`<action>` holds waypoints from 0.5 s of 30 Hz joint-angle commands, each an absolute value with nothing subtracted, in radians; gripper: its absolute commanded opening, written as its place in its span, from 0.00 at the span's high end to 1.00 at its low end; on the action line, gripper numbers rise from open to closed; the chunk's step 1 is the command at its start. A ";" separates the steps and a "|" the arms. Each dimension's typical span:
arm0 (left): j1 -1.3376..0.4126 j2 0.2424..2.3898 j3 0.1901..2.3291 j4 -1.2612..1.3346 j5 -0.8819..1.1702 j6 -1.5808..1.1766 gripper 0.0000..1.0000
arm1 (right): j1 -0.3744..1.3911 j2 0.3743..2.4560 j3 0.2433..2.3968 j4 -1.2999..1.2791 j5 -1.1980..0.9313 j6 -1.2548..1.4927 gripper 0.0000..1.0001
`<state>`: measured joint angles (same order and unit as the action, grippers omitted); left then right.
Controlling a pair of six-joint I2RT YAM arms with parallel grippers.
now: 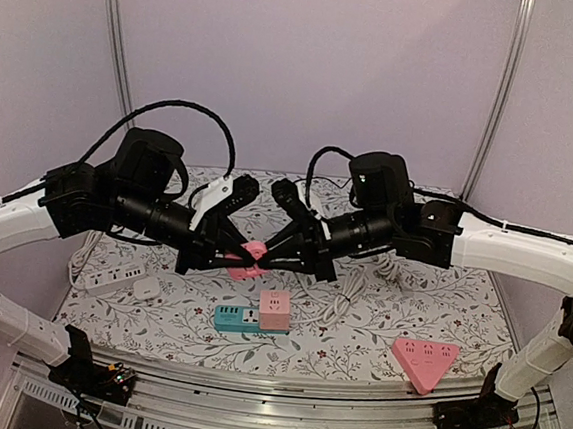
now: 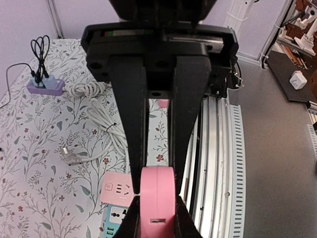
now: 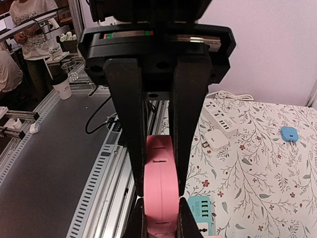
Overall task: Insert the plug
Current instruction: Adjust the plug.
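A pink rounded socket block [image 1: 253, 255] hangs above the table between both arms. My left gripper [image 1: 235, 256] is shut on it from the left, and the left wrist view shows its fingers clamping the block's [image 2: 157, 198] sides. From the right, my right gripper [image 1: 269, 257] is shut on the same block [image 3: 159, 168], one finger on each flat face. The plug [image 2: 69, 154], grey on a white coiled cable [image 2: 106, 126], lies loose on the floral cloth, away from both grippers.
Below the grippers lie a pink square socket [image 1: 275, 311] and a teal power strip [image 1: 235, 317]. A pink triangular socket [image 1: 423, 360] sits front right. A white power strip [image 1: 110, 277] and white adapter [image 1: 145, 289] lie left. A purple strip [image 2: 44, 88] sits at the back.
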<state>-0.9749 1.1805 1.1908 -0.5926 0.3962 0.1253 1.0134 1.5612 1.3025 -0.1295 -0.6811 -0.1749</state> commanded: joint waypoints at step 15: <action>-0.989 1.184 1.186 -0.461 -0.387 -0.390 1.00 | 1.065 1.511 1.265 -0.047 -0.111 -0.157 0.17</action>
<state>-0.9848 1.1805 1.1908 -0.5495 0.1463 -0.0132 1.0172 1.5600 1.3014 -0.1310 -0.5114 -0.1738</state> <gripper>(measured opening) 0.138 0.709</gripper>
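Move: The pink plug sits at the tips of both hands, held in the left fingers and also pinched by the right ones. From the left hand, the pink block with sockets is about 5 cm ahead, 4 cm to the right and 23 below; from the right hand, roughly 5 ahead, 2 right and 23 below. The teal strip under it lies 5 cm ahead of the left hand, neither left nor right, some 27 below; the white cable bundle is 10 ahead, 17 right, 28 below. Both hands keep the pink plug pinched between them and stay in place at first. Then the right fingers open wide and let go of it as that hand swings forward about 3 cm, turning some 10 degrees clockwise, while the left keeps its grip and swings forward about 4 cm, turning roughly 15 degrees counter-clockwise. ##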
